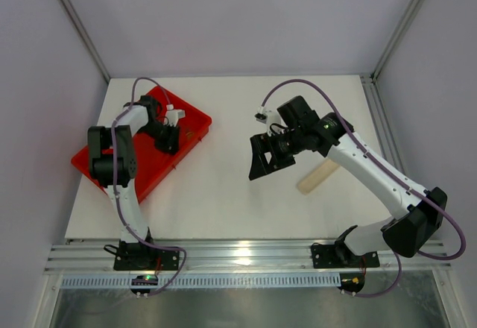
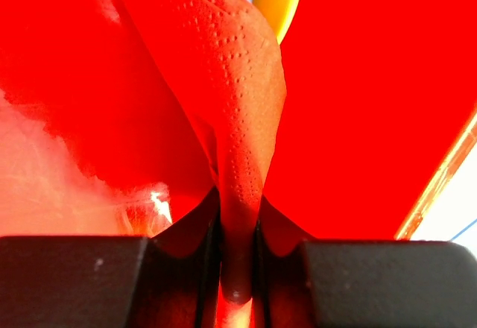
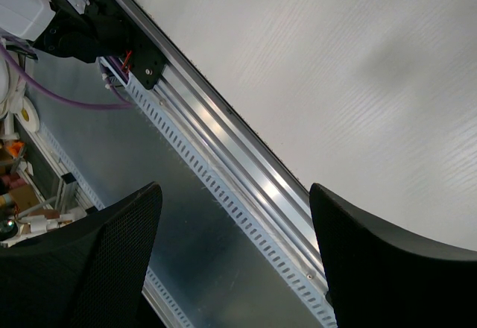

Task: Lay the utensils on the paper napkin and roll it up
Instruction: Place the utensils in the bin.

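In the left wrist view a raised fold of the red paper napkin (image 2: 238, 104) runs down into the narrow gap of my left gripper (image 2: 238, 203), which is shut on it. From above, that gripper (image 1: 167, 140) sits over the red tray (image 1: 97, 160), and I cannot make out the napkin against the tray there. A pale tan board lies flat on the white table. My right gripper (image 1: 262, 162) hangs open just left of it, holding nothing. Its wrist view shows the wide-apart jaws (image 3: 235, 194) over the table's front edge.
The red tray's floor (image 2: 373, 82) fills the left wrist view, with a yellow shape (image 2: 279, 0) at the top edge. A metal rail (image 1: 238, 253) runs along the table's near edge. White walls close in the table at the back and sides.
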`<state>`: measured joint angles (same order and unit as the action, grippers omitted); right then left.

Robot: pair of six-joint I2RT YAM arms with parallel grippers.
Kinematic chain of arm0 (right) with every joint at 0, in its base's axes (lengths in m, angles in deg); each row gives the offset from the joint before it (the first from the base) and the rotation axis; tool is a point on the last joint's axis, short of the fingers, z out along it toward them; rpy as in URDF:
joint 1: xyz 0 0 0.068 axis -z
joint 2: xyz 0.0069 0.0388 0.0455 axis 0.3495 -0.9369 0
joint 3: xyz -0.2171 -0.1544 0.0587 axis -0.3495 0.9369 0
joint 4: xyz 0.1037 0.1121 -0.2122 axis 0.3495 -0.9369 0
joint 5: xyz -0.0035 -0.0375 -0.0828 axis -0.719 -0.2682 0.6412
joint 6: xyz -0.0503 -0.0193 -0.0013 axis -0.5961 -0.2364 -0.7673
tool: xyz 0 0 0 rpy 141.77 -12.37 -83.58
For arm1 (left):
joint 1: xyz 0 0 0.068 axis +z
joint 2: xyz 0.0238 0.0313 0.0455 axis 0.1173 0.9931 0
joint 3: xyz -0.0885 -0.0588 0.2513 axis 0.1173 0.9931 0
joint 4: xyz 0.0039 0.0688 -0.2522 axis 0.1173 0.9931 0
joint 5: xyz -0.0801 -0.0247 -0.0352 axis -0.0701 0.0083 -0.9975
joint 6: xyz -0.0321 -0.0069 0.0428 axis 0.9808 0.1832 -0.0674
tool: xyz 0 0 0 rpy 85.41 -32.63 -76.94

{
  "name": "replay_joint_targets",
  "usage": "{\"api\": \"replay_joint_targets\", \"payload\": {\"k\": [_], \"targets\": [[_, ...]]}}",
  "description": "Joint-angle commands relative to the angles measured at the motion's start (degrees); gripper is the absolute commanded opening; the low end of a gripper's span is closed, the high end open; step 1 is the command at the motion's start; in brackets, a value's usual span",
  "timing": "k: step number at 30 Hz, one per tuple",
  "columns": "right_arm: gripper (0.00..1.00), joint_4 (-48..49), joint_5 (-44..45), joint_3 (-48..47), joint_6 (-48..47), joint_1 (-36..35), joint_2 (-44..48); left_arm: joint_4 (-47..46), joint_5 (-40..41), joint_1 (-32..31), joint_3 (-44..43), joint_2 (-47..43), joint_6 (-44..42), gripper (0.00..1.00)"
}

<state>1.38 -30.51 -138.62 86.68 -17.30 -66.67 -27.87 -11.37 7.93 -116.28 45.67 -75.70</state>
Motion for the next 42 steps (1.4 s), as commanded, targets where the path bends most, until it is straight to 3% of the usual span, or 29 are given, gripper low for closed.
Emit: {"api": "replay_joint_targets", "payload": {"k": [1, 7, 9, 22, 24, 36, 38, 42], "targets": [[0.83, -0.1, -0.4, -0.7, -0.4, 0.1, 0.3, -1.9, 6.1, 1.1, 0.7, 3.8, -1.4, 0.2], [0.83, -0.1, -0.1, -0.7, -0.6, 0.0, 0.2, -1.9, 5.3, 1.4, 0.6, 3.9, -1.5, 0.22], [0.83, -0.1, 0.0, -0.7, -0.6, 0.1, 0.3, -1.6, 4.9, 1.4, 0.4, 4.1, -1.6, 0.29], [0.83, -0.1, -0.2, -0.3, -0.4, 0.1, 1.0, -2.3, 5.4, 1.3, 1.7, 2.5, -1.2, 0.31], [0.83, 0.0, -0.2, -0.2, -0.4, 0.1, 1.1, -2.6, 5.4, 1.3, 2.0, 2.3, -1.1, 0.43], [0.83, 0.0, -0.4, 0.1, -0.4, 0.1, 1.3, -6.0, 9.7, 1.4, 4.6, -0.4, 0.2, 0.46], [0.83, 0.1, -0.4, 0.1, -0.4, 0.1, 1.5, -6.2, 10.0, 1.4, 4.8, -0.5, 0.2, 0.58], [0.83, 0.1, -0.4, 0.1, -0.4, 0.1, 1.4, -7.1, 10.5, 1.4, 5.4, -0.9, 0.5, 0.6]]}}
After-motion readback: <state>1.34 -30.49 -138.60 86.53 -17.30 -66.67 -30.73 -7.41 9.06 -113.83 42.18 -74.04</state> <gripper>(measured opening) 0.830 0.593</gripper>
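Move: My left hand is low in the bin with its fingertips still at the near end of the rolled napkin; the roll's middle lies about 4 cm ahead and 2 cm right, and a yellow utensil end peeks out 6 cm ahead and 4 cm right. The bin's middle is some 9 cm left and 1 ahead, its right wall about 6 cm right, level with me. From my right hand the roll is roughly 21 cm ahead, 27 left and 22 below. I let go of the napkin's near end: my left fingers, barely apart, spread in small steps to a little over half open while the hand holds its place low in the bin. Only late do I ease left, about 2 cm towards the bin's middle, rising barely half a centimetre; the napkin end comes out of the pinch, the right-hand fingertip still close beside it. ##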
